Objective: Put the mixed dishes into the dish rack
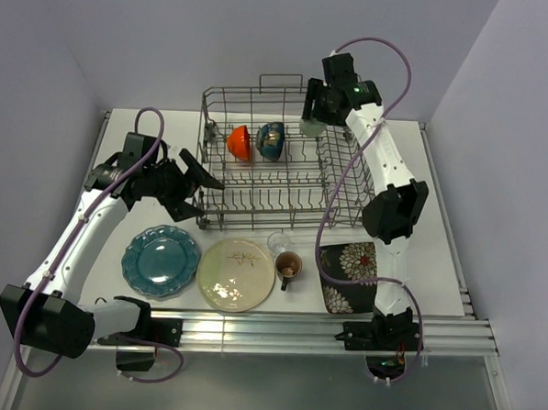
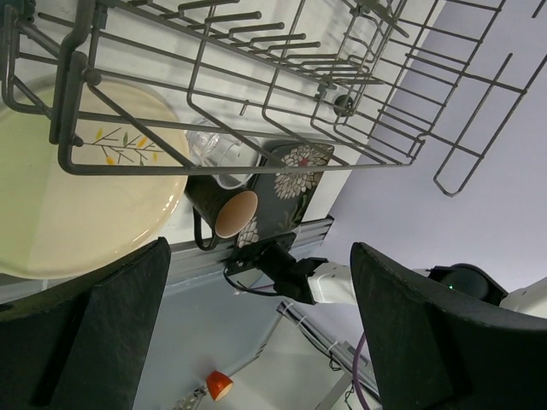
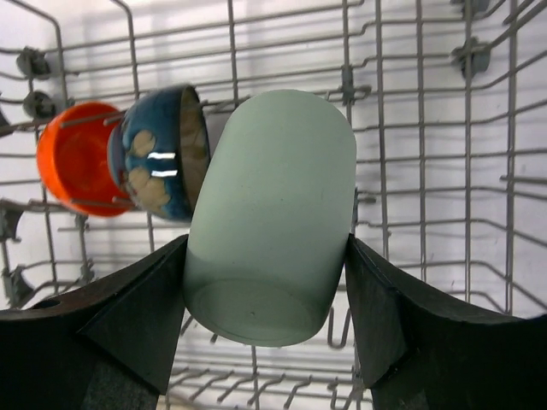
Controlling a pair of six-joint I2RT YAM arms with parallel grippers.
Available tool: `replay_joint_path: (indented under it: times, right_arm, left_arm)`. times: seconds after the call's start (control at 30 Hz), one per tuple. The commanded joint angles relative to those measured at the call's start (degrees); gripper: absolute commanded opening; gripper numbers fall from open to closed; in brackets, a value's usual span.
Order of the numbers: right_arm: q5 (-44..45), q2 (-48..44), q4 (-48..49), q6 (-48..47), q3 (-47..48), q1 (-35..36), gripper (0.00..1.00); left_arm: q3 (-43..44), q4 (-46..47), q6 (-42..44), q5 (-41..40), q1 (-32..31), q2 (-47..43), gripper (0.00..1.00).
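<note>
The dish rack [image 1: 348,186] stands at the back of the table, with a red-orange bowl [image 1: 240,142] and a dark bowl [image 1: 271,141] on edge inside it. My right gripper [image 3: 265,290] is shut on the pale green cup [image 3: 273,213] and holds it over the rack's back right. My left gripper [image 1: 199,194] is open and holds nothing, just left of the rack's front corner. In front of the rack lie the teal scalloped plate [image 1: 160,261], cream plate [image 1: 236,274], clear glass [image 1: 277,243], brown mug [image 1: 288,268] and black floral plate [image 1: 348,276].
The wire loop handle [image 1: 281,79] rises at the rack's far side. Aluminium rails [image 1: 277,329] run along the table's near edge by the arm bases. Walls close in the back and both sides.
</note>
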Motion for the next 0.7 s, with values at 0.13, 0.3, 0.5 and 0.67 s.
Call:
replay_joint_path:
  times: [0.13,0.3,0.5,0.67]
  right_arm:
    - [5.3,2.0,8.4,-3.3,1.5,0.9,0.0]
    - [7.2,1.7,14.2,-4.5,-2.6,1.1,0.0]
    - [5.7,3.6,15.5,-5.1,-2.9,1.0,0.0]
    - [3.5,5.6,15.9,-4.4,-1.9,1.0,0.0]
  left_arm:
    - [0.7,-2.5,3.3,1.3,0.2,0.0,0.92]
    - [0.2,-4.0,4.8,1.4,0.2,0.2,0.92]
    - [0.1,-4.1,5.8,2.2,0.3,0.8,0.92]
    - [0.3,-4.4,6.7,2.5,0.3,1.3,0.92]
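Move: The pale green cup is already in the right hand, over the rear of the rack. The free spot it is being taken to lies about 5 cm ahead of that hand, 1 cm left and 8 cm below. The blue bowl stands roughly 10 cm left, 4 cm ahead and 9 cm below the right hand. The orange bowl is about 18 cm left, 3 cm ahead and equally low. From the left hand the free spot is some 28 cm ahead, 24 cm right and 8 cm below. The green cup, still gripped by the right hand, is carried forward about 4 cm and lowered some 3 to 4 cm towards the free rear part of the rack, to the right of the blue bowl. The hand first goes forward, then also down, then eases on forward almost level; the fingers keep their hold and tip up only about 5 degrees. Whether the cup touches the wires can't be seen. ##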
